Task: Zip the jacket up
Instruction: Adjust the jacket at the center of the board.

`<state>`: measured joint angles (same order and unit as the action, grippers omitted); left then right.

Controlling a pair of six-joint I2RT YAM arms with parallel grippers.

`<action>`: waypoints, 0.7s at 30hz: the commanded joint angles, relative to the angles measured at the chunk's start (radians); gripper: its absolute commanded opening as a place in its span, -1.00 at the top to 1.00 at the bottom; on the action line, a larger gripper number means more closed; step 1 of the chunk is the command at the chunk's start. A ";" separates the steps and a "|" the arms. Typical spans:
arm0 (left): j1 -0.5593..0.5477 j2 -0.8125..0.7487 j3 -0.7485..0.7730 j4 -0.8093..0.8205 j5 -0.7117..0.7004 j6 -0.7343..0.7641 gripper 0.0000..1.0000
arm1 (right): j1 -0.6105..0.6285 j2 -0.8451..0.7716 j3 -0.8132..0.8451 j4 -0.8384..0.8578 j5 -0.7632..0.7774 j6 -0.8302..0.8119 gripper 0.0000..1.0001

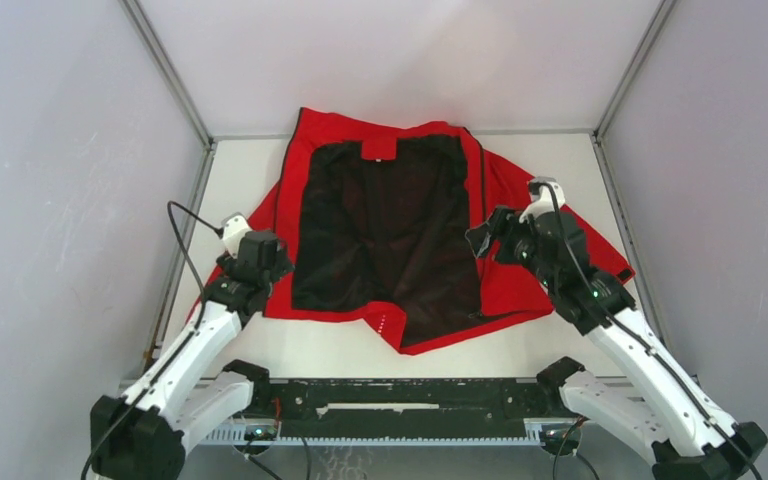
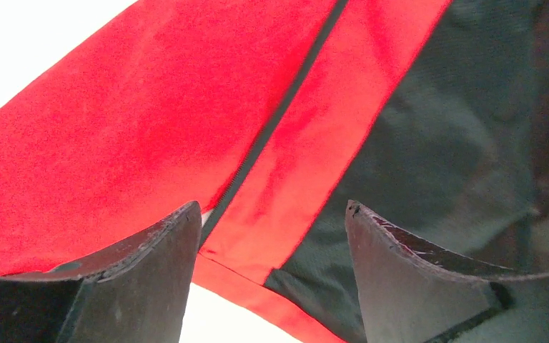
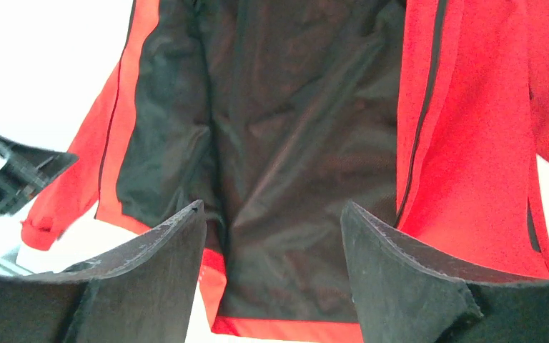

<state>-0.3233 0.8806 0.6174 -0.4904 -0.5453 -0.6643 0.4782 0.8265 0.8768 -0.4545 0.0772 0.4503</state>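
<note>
The red jacket (image 1: 390,230) lies spread open on the white table, black lining up and the left front panel folded outward. My left gripper (image 1: 270,262) hovers open over the jacket's lower left front corner. In the left wrist view the dark zipper (image 2: 286,107) runs down that panel's red edge and ends between my open left gripper (image 2: 273,214). My right gripper (image 1: 482,240) hangs open above the jacket's right side; in its own view the open right gripper (image 3: 271,214) frames the black lining (image 3: 286,143), with the other zipper edge (image 3: 420,136) off to the right. Neither gripper holds anything.
Grey enclosure walls and metal posts (image 1: 170,75) bound the table on three sides. A black rail (image 1: 400,395) with the arm bases runs along the near edge. A black cable (image 1: 185,215) loops by the left arm. The left arm's gripper (image 3: 7,171) shows in the right wrist view.
</note>
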 commanded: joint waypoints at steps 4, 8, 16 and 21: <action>0.106 0.133 -0.083 0.259 0.154 0.026 -0.58 | 0.045 -0.149 -0.034 -0.054 0.013 -0.056 -0.56; 0.177 0.215 -0.124 0.348 0.263 0.041 -0.59 | 0.045 -0.186 -0.041 -0.052 -0.059 -0.062 -0.57; 0.248 0.322 -0.120 0.402 0.345 0.055 -0.58 | 0.055 -0.179 -0.080 -0.005 -0.139 -0.047 -0.60; 0.257 0.394 -0.099 0.413 0.402 0.050 -0.41 | 0.061 -0.175 -0.089 0.009 -0.160 -0.043 -0.60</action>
<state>-0.0761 1.2316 0.4904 -0.1326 -0.2180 -0.6281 0.5282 0.6514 0.7837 -0.5087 -0.0525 0.4129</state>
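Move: The lower part of the jacket's left zipper edge lies about 11 cm below my open left hand, some 2 cm ahead and 3 cm to its left. The near corner of the black lining is about 4 cm nearer my base and 5 cm to the right of that spot; the left cuff is roughly 8 cm back and 12 cm left of my hand. From my right hand that zipper spot is some 42 cm left, 2 cm ahead and 23 cm down. I sink my left hand almost 10 cm, easing some 2 cm forward, down to the red facing beside the lower left zipper. I tip the open fingers about 10 degrees further down and roll the hand's left side down as much; touch can't be made out. My right hand, empty and open, draws back 5 cm high over the jacket's right front, turning slightly counter-clockwise. ##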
